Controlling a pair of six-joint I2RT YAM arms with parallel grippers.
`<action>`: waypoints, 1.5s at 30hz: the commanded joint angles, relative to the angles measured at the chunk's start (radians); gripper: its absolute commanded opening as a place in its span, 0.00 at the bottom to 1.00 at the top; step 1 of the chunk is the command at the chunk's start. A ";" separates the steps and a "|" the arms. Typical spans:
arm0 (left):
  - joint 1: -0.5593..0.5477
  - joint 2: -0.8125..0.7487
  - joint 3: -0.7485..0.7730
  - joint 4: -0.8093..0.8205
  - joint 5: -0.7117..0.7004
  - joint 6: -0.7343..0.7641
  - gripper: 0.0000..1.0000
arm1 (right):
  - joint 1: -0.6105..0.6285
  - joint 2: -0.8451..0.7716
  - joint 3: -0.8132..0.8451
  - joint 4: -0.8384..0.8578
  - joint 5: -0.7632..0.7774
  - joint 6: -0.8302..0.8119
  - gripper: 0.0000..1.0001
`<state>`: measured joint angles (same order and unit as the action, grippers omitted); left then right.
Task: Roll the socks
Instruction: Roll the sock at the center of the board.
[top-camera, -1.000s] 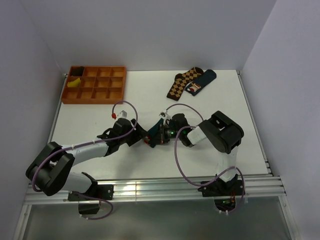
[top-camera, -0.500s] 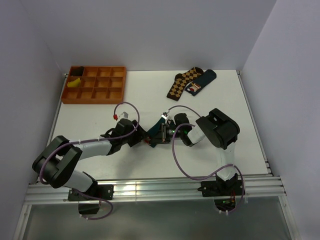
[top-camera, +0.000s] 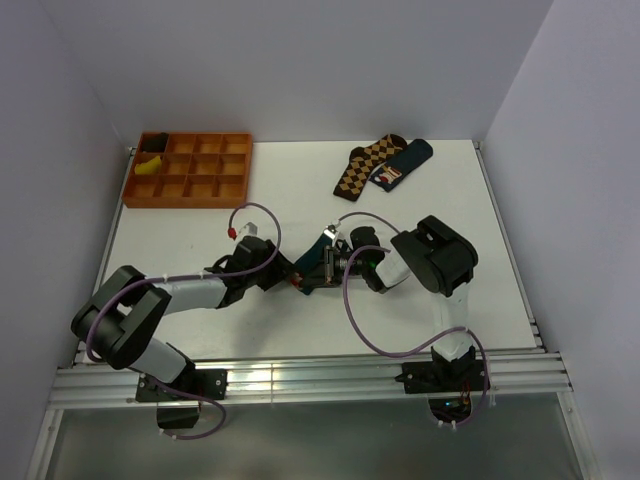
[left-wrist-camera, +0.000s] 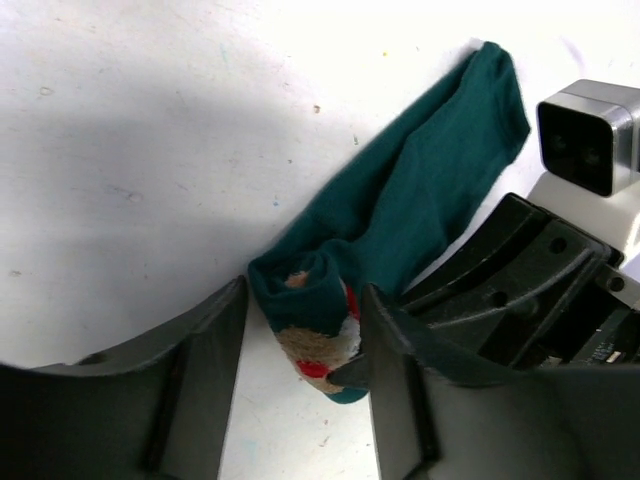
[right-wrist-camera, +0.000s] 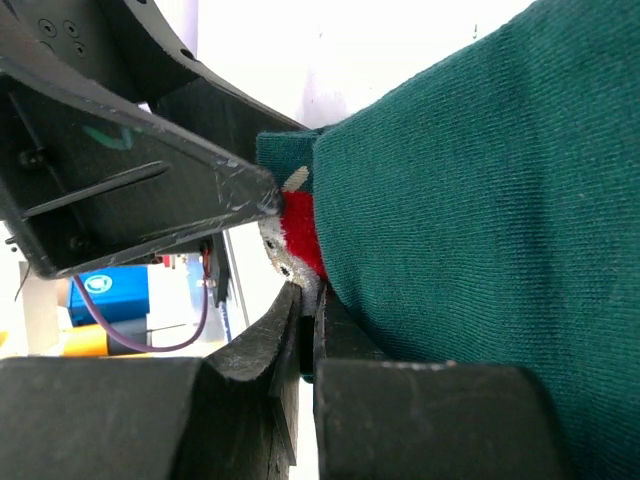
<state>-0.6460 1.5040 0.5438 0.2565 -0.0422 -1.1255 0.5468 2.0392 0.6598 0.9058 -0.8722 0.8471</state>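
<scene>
The dark teal socks (top-camera: 312, 262) lie mid-table, between my two grippers. In the left wrist view the socks (left-wrist-camera: 420, 190) stretch away to the upper right, with their near end rolled into a small bundle (left-wrist-camera: 305, 305) showing red, white and brown. My left gripper (left-wrist-camera: 303, 345) straddles that bundle, and both fingers touch its sides. My right gripper (right-wrist-camera: 312, 300) is shut, pinching the patch end of the roll. Its fingertip (left-wrist-camera: 352, 372) pokes in under the roll. I cannot tell whether the fabric is one sock or two.
An orange compartment tray (top-camera: 190, 172) stands at the back left with a yellow item (top-camera: 149, 167) in it. A brown argyle sock (top-camera: 365, 166) and a dark blue sock (top-camera: 403, 163) lie at the back right. Side walls close in the table.
My left gripper has come down towards the roll and its jaws have narrowed around it. The right gripper has stayed shut on the sock, which now stretches up-right.
</scene>
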 joint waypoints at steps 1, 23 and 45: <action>-0.004 0.030 0.001 -0.031 -0.027 -0.003 0.53 | -0.015 0.075 -0.048 -0.163 0.070 -0.036 0.00; -0.058 0.018 0.145 -0.253 -0.117 0.119 0.00 | 0.057 -0.491 -0.089 -0.491 0.491 -0.388 0.42; -0.093 0.102 0.280 -0.415 -0.122 0.168 0.00 | 0.591 -0.531 -0.077 -0.401 1.302 -0.867 0.54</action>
<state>-0.7322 1.5883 0.7940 -0.1123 -0.1555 -0.9836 1.0821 1.4651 0.5400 0.4435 0.2802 0.0803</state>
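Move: The rolled end of the center sock sits between the left hand's open fingers, about 1 cm to its right and 2 cm lower. For the right hand, still pinching that end, it lies about 1 cm ahead and 1 cm left, at fingertip height. The sock's flat far end is some 8 cm ahead and 9 cm right of the left hand. The checkered sock lies about 26 cm ahead and 20 cm right of the left hand. Left fingers pinch the sock's rolled end; right ones let go, rise 7 cm, then sink 3, tipping down. ##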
